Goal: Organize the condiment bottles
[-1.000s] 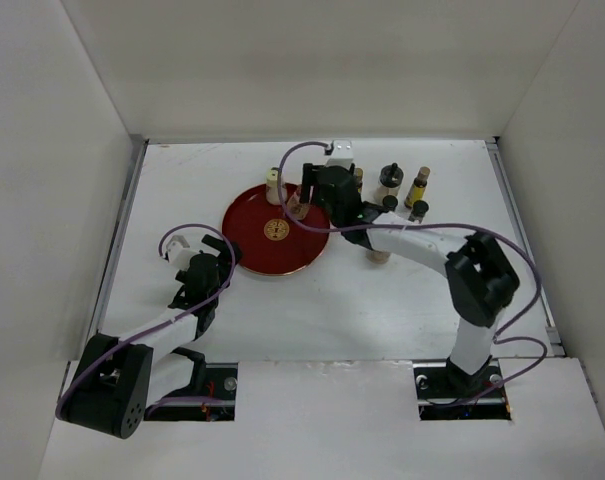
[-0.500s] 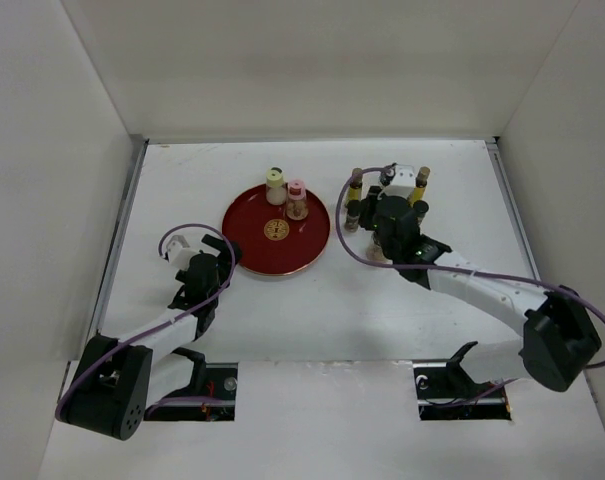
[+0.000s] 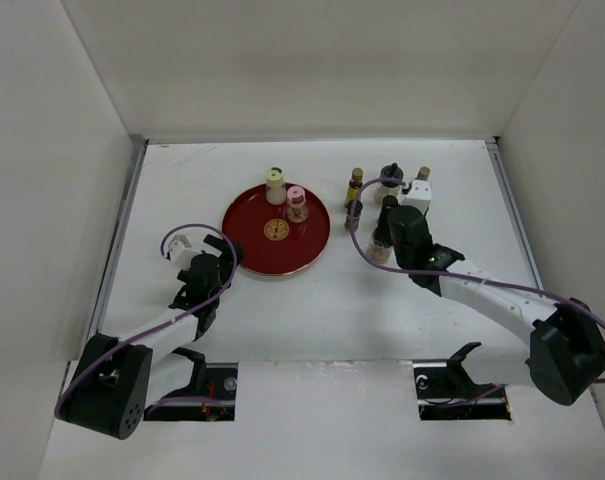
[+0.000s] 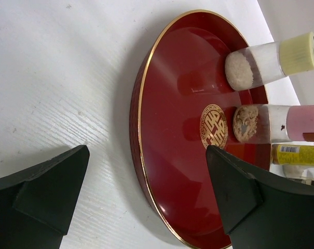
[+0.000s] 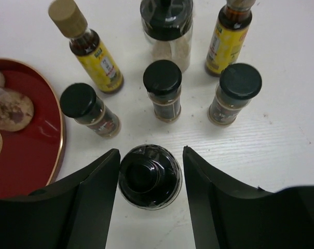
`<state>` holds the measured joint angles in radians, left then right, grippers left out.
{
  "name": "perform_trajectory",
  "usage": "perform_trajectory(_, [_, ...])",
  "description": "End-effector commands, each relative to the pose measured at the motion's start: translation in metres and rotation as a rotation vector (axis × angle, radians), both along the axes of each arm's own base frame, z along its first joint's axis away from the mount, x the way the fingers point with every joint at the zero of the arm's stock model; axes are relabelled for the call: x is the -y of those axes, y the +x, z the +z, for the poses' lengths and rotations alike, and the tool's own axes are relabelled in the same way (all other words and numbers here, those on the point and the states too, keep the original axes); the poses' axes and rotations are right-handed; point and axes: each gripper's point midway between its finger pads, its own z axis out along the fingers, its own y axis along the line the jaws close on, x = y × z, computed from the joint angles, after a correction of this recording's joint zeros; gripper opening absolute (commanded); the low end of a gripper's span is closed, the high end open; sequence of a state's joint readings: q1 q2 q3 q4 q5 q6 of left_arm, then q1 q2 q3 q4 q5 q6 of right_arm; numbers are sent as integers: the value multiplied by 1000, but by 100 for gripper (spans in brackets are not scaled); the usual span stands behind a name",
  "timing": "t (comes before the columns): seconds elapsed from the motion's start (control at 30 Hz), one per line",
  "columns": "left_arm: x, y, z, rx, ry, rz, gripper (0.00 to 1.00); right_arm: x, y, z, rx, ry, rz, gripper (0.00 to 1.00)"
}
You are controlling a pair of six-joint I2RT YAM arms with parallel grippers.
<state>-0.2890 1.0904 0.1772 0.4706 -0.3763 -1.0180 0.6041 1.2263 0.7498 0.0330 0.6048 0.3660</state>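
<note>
The round red tray (image 3: pixel 262 250) holds a cream-capped bottle (image 3: pixel 275 185) and a pink-capped bottle (image 3: pixel 296 203); both also show in the left wrist view, the cream-capped bottle (image 4: pixel 273 59) above the pink-capped bottle (image 4: pixel 281 123). Right of the tray stand several bottles. My right gripper (image 3: pixel 382 238) is open, its fingers on either side of a black-capped jar (image 5: pixel 150 176) on the table, with a small gap on the right side. Beyond it stand a yellow bottle (image 5: pixel 92 52), three black-capped jars (image 5: pixel 164 89), a clear jar (image 5: pixel 167 28) and another yellow bottle (image 5: pixel 229 33). My left gripper (image 3: pixel 210 270) is open and empty at the tray's near left rim (image 4: pixel 141 155).
White walls close in the table on the left, back and right. The tray's edge (image 5: pixel 55 150) lies just left of the right gripper's jar. A lilac cable loops over each arm.
My right gripper has left the tray, swung right to the bottle group and come down around the black-capped jar. The pink-capped bottle now stands free on the tray. The left arm has not moved.
</note>
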Motion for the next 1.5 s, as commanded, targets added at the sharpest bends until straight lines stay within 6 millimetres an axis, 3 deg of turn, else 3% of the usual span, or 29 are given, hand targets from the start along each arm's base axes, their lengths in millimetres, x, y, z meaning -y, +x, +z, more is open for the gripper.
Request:
perform_trajectory(0.0, [4,11,20,72,-18,-5,100,-8,6,1,-7,-2,8,56])
perform_trajectory(0.23, [4,10,21,76,-17,-4,100,-11,14,-14,-31,-14,-2,48])
perform_trajectory(0.43, [4,11,20,72,-17,-4,100,-4,17,-19,-27,-38,-38,32])
perform_trajectory(0.57, [3,10,18,67,-22,-3,100,2,10,6,44,-40,-60,27])
perform_trajectory(0.7, [3,11,19,69,-12,1,100,-11,-2,52,130,23,1,26])
perform_trajectory(0.77, [4,10,17,62,-20,-3,100,-28,-6,73,157,72,61,26])
perform_trajectory(0.83, [2,11,21,75,-22,5,100,-58,-9,86,167,114,149,26])
perform_trajectory(1.17, [-21,2,35,142,-42,85,100,-231,25,106,180,184,462,24])
perform_trajectory(1.3, [-25,1,30,124,-54,105,100,-290,53,95,181,160,538,23])
perform_trajectory(1.47, [-22,2,26,110,-66,95,100,-332,90,70,193,106,556,23])
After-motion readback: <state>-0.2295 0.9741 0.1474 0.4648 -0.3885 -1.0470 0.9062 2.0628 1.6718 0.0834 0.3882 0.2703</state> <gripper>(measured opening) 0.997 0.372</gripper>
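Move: The right hand's open fingers straddle the wide black-lidded bottle, whose middle is about 7 cm below and 1 cm ahead. A small dark-capped bottle stands some 10 cm ahead and 1 cm right, another about 9 cm ahead and 7 cm left. The tray's middle is roughly 8 cm ahead and 26 cm left, the pink-lidded bottle on it 12 cm ahead and 20 cm left. From the left hand, the black-lidded bottle lies some 43 cm right, 2 cm ahead. Down about 3.5 cm goes the right hand, closing its fingers on the lid of the black-lidded bottle; then it lifts some 10 cm and sweeps left about 31 cm and a little forward, near side of the pink-lidded bottle, turning 30 degrees counter-clockwise and sinking again over the tray, grip kept. The open left hand rises and shifts left about 2 cm. ##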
